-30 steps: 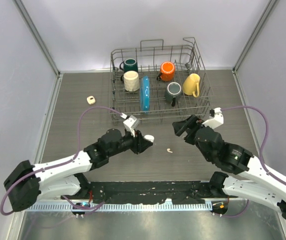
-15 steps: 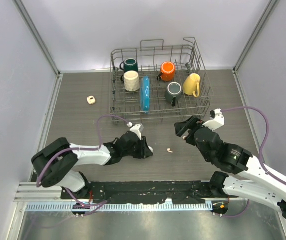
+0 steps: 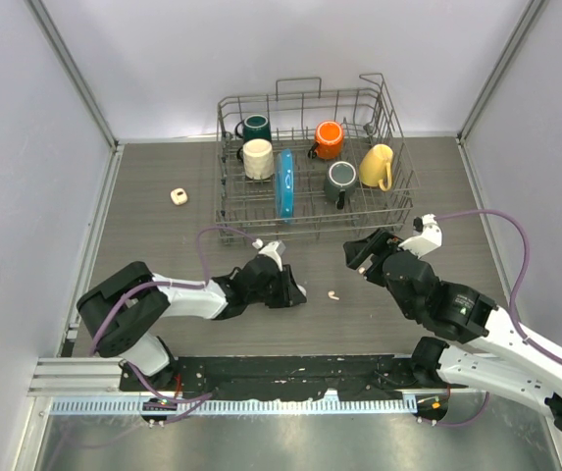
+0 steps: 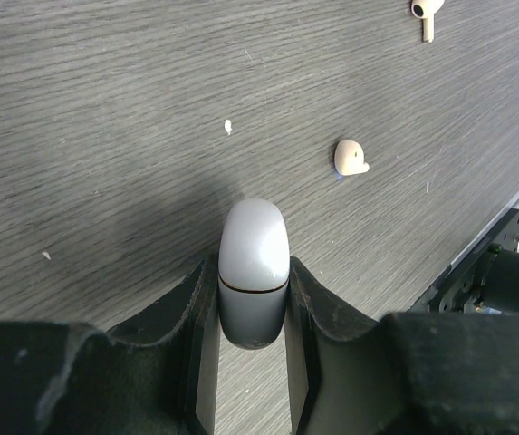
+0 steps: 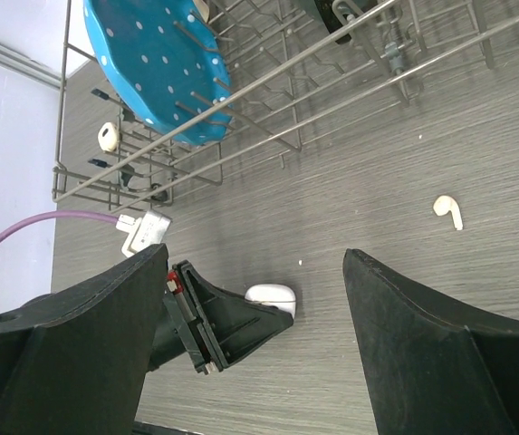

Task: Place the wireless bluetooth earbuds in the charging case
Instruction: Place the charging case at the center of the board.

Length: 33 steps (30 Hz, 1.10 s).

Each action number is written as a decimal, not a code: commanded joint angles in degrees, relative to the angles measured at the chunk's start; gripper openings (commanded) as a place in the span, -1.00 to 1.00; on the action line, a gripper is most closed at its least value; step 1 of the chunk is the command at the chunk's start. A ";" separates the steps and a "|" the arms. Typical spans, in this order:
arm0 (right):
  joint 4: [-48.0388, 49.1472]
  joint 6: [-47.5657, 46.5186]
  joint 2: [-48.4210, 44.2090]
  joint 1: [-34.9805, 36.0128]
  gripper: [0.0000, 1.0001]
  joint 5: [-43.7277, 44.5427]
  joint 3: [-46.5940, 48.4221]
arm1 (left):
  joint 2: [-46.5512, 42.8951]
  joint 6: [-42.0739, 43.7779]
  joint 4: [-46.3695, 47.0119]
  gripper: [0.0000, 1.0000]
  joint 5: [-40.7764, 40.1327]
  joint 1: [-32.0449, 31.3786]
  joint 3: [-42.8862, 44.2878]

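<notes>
My left gripper (image 3: 290, 291) (image 4: 252, 283) is shut on the white charging case (image 3: 298, 289) (image 4: 254, 263), lid closed, held low at the wooden table. In the left wrist view a cream earbud (image 4: 350, 157) lies just beyond the case, and a white earbud (image 4: 425, 11) with a stem lies farther off. The top view shows one earbud (image 3: 332, 293) on the table between the two grippers. My right gripper (image 3: 364, 250) (image 5: 256, 252) hangs open above the table, nothing between its fingers; its view shows the case (image 5: 273, 294) and an earbud (image 5: 447, 208).
A wire dish rack (image 3: 395, 186) stands at the back with several mugs and a blue plate (image 3: 284, 183). A small cream earbud-like piece (image 3: 178, 196) lies left of the rack. A purple cable (image 3: 212, 235) loops over the left arm.
The left arm has folded back toward its base and lowered the case to the table, slightly nearer the loose earbud. The right arm has barely moved.
</notes>
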 commanded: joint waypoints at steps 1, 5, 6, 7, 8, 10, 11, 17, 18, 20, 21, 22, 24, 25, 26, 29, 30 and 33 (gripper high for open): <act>0.34 -0.28 -0.01 0.02 0.67 2.29 0.31 | -0.04 0.24 -3.41 -0.54 -0.56 0.21 2.66; 0.43 -0.45 0.52 -0.06 0.67 2.03 0.49 | -0.74 0.42 -5.44 -0.39 -1.62 0.21 2.66; 0.34 -0.54 0.61 -0.07 0.68 2.03 0.40 | -0.92 0.68 -6.05 -0.36 -1.97 0.21 2.84; 0.43 -0.54 0.52 -0.07 0.67 2.03 0.31 | -1.09 0.77 -7.02 -0.32 -2.06 0.21 2.93; 0.43 -0.45 0.52 0.02 0.67 2.03 0.22 | -1.10 0.95 -7.46 -0.32 -2.15 0.21 3.19; 0.43 -0.36 0.44 -0.06 0.67 2.03 -0.04 | -1.10 1.56 -8.95 -0.27 -2.59 0.21 3.63; 0.43 -0.36 0.35 -0.07 0.67 2.11 -0.13 | -1.27 1.74 -9.48 -0.26 -2.67 0.21 3.80; 0.43 -0.36 0.17 -0.07 0.67 2.29 -0.66 | -1.80 3.06 -13.26 -0.04 -5.05 0.21 4.95; 0.34 -0.45 0.26 0.02 0.67 2.38 -0.83 | -2.15 3.32 -14.40 -0.03 -5.31 0.21 5.12; 0.43 -0.54 0.08 -0.06 0.68 2.38 -0.83 | -2.41 3.85 -15.72 0.00 -6.53 0.21 5.65; 0.34 -0.71 0.08 -0.07 0.67 2.38 -0.83 | -3.02 4.02 -16.86 0.04 -7.06 0.21 5.74; 0.43 -0.72 0.08 -0.07 0.67 2.46 -0.83 | -3.46 4.11 -17.56 0.05 -7.59 0.12 5.74; 0.43 -0.89 0.08 -0.07 0.68 2.38 -0.92 | -4.26 4.55 -19.32 0.09 -9.44 0.21 5.83; 0.43 -0.89 0.00 -0.07 0.67 2.38 -0.92 | -5.39 4.90 -19.68 0.11 -9.96 0.21 5.83; 0.43 -0.98 0.00 -0.07 0.67 2.46 -0.92 | -5.92 5.43 -19.68 0.11 -11.19 0.21 5.92; 0.51 -0.98 0.17 -0.07 0.67 2.47 -1.10 | -8.30 6.39 -22.05 0.11 -13.22 0.21 5.57; 0.69 -1.07 0.26 -0.07 0.67 2.38 -1.10 | -8.82 6.57 -22.84 0.11 -14.44 0.12 5.56; 1.04 -1.59 0.61 -0.07 0.67 2.03 -1.01 | -11.37 6.93 -24.07 0.12 -16.46 0.12 5.48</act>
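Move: The charging case is still between the left fingertips, down at the board, so its middle is practically at the left hand point, and the spot it is meant for is right there. One loose earbud lies about 8 cm to the left hand's right and 1 cm back; a second earbud lies some 15 cm right and 5 cm ahead. Both are roughly 2 cm below. From the right hand, the case lies about 15 cm left, 2 cm back and some 20 cm below. Almost in place at first, the left hand opens its fingers to free the charging case on the board, tilting its left side up. It then draws off to its left, away from the case, by about 4.5 cm, with a little forward and barely any rise, the fingers still spreading and the tilt reaching some 15 degrees. ##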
